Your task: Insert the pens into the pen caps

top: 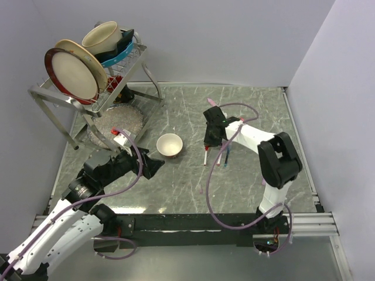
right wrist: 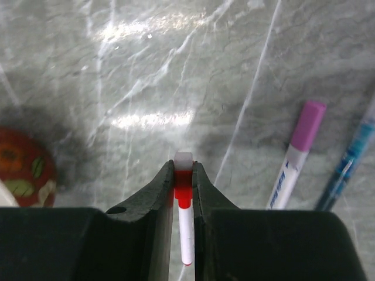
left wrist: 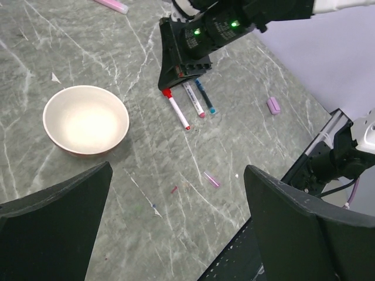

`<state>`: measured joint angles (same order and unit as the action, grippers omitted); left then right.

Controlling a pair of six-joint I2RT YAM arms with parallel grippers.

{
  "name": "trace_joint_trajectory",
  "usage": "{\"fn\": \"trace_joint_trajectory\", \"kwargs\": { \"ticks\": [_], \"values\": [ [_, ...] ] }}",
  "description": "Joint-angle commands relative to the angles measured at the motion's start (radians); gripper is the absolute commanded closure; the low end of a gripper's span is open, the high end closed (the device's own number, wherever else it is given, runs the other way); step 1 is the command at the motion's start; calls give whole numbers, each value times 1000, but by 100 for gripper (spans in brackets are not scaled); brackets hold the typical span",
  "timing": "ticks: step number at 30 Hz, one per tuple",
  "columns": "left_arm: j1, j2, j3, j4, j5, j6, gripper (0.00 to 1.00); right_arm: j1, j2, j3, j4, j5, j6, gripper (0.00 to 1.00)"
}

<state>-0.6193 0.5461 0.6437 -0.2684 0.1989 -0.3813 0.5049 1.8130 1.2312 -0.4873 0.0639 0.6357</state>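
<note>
My right gripper [right wrist: 183, 167] is shut on the red end of a white pen [right wrist: 186, 234], whose barrel runs back between the fingers. From the left wrist view this red-ended pen [left wrist: 177, 111] slants from the right gripper [left wrist: 168, 88] down to the table. Beside it lie a pink-tipped pen [left wrist: 193, 99] and a blue pen [left wrist: 205, 96]. A lilac pen cap [left wrist: 273, 105] sits alone farther right, and a pink pen [left wrist: 111, 4] lies at the far edge. My left gripper [left wrist: 179, 171] hangs open over bare table, holding nothing.
A small cream bowl [top: 170, 145] stands between the two grippers. A metal dish rack [top: 88, 88] with plates and a cup fills the back left. A tiny clear pink piece [left wrist: 212, 179] lies on the table near the front rail [top: 193, 222].
</note>
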Motion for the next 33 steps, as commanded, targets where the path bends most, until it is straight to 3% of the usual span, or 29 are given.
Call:
{"fn": "trace_joint_trajectory", "kwargs": {
  "ticks": [1, 7, 12, 22, 33],
  "values": [
    [3, 5, 16, 14, -23, 19, 1, -12, 74, 83, -7, 68, 35, 82],
    [3, -18, 11, 12, -32, 15, 0, -12, 98, 139, -45, 99, 16, 64],
    [3, -31, 10, 14, -38, 16, 1, -43, 36, 148, -51, 132, -83, 42],
    [3, -37, 5, 23, -26, 22, 1, -299, 60, 264, -10, 96, -493, 39],
    [3, -46, -3, 31, -36, 24, 1, -420, 296, 536, -140, 73, -676, 37]
  ]
}}
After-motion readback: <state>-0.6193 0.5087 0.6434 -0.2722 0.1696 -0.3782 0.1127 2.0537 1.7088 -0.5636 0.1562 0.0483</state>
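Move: Below the right fingers, which still pinch the red-capped pen by its cap, is its bare laying spot, about 3 cm down and 1 cm ahead. The pink-capped pen lies about 6 cm right and 3 cm back, the blue pen 9 cm right and 3 cm back, the bowl 15 cm left and level. The loose red pen is some 15 cm ahead and 18 cm right. From the left hand the laying spot is about 17 cm ahead, 17 cm right and 23 cm lower. Lowering the red-capped pen about 2 cm to the table, the right hand opens its fingers and lets go, then swings right and forward over the neighbouring pens, more than 20 cm in all and rising about 7 cm, towards the loose red pen. The open fingers tilt some 20 degrees to point farther forward and slightly right, and begin to sink again at the end. ##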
